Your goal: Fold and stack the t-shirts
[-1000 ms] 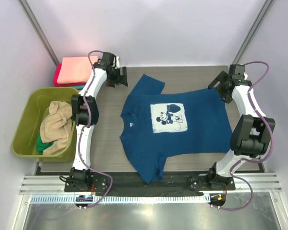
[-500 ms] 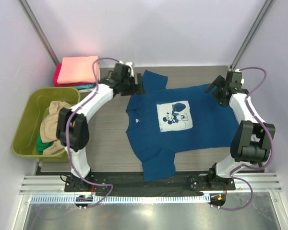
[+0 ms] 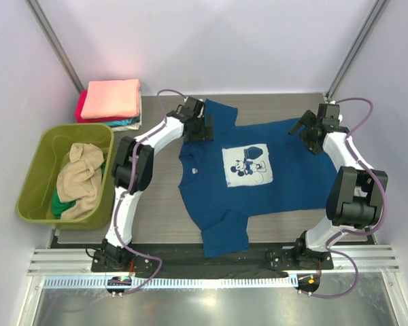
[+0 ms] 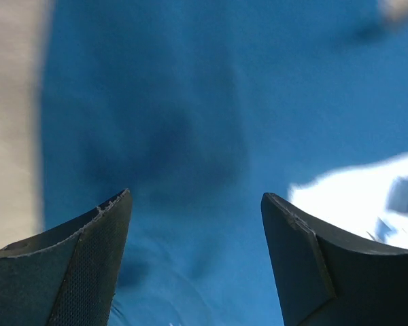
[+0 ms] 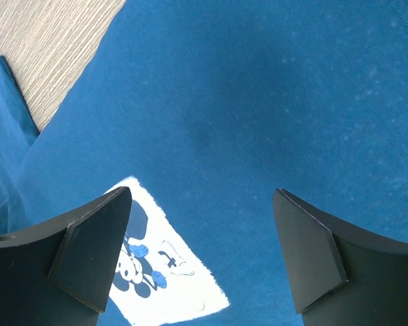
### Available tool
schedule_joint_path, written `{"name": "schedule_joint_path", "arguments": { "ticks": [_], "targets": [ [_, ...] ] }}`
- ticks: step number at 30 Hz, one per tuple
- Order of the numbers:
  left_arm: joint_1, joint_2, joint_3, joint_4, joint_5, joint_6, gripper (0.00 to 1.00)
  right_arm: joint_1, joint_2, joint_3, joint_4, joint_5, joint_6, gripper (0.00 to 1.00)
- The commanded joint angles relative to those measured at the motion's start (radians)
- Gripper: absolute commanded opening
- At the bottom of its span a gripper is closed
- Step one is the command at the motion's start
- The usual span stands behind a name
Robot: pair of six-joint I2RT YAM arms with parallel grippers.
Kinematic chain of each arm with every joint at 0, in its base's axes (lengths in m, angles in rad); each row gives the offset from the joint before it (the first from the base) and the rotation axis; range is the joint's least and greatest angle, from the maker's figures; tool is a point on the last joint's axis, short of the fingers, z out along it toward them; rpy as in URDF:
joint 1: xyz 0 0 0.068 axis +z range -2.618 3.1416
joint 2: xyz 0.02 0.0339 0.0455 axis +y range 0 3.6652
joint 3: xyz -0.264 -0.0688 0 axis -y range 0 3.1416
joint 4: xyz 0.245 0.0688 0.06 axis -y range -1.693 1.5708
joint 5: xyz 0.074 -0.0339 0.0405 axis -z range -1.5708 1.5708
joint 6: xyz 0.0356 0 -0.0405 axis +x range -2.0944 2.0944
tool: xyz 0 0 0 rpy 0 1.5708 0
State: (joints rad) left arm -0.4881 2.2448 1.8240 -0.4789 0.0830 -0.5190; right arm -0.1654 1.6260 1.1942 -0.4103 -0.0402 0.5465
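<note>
A navy blue t-shirt [image 3: 272, 183] with a white cartoon patch [image 3: 247, 164] lies spread flat on the table. My left gripper [image 3: 205, 126] hovers over its far left sleeve, open, with only blue cloth [image 4: 190, 136] beneath the fingers. Over the shirt's far right hem my right gripper [image 3: 307, 133] is open too, looking down on blue cloth [image 5: 272, 102] and the white patch [image 5: 160, 265]. Folded salmon-pink [image 3: 110, 97], red [image 3: 81, 109] and teal shirts sit stacked at the far left. A tan shirt [image 3: 80, 178] and a green one [image 3: 58, 206] lie in the tub.
The olive-green plastic tub [image 3: 37, 170] stands on the table's left side. Bare wood-grain table [image 3: 156, 197] shows left of the blue shirt. White walls and slanted metal posts [image 3: 54, 41] close in the back corners.
My left arm swung right from beside the folded stack to over the blue shirt's far sleeve, its jaws narrowing slightly. The shirt shifted right early on. My right gripper moved slightly left over the hem.
</note>
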Motion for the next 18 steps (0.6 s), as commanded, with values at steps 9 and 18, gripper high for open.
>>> {"name": "schedule_joint_path", "arguments": {
  "ticks": [9,18],
  "targets": [
    [0.207,0.177,0.267,-0.312,-0.250,0.178,0.79,0.007,0.077,0.062,0.050,-0.029,0.006,0.91],
    [0.247,0.146,0.529,-0.435,-0.209,0.223,0.77,0.067,0.115,0.113,0.051,-0.021,0.032,0.90]
  ]
}}
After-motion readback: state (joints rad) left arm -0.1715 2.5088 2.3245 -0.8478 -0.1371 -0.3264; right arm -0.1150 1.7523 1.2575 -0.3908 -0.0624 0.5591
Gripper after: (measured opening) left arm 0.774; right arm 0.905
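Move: Just above the open t-shirt, the left hand has the far sleeve about 9 cm ahead and 6 cm to the right, some 5 cm below. The collar is roughly 17 cm back and 6 cm left; the folded stack is about 42 cm left and 11 cm ahead. From the right hand, the shirt's far edge is some 8 cm ahead, 5 cm left and 10 cm below, with the mouse print about 25 cm left and 13 cm back. Sweeping low off the shirt with open fingers, the left hand travels about 20 cm left and 10 cm forward towards the folded stack, away from the far sleeve, rolling and turning counter-clockwise by some 15 degrees each. The right hand, also open, first sinks over the cloth, then eases forward and left towards the shirt's far edge. ##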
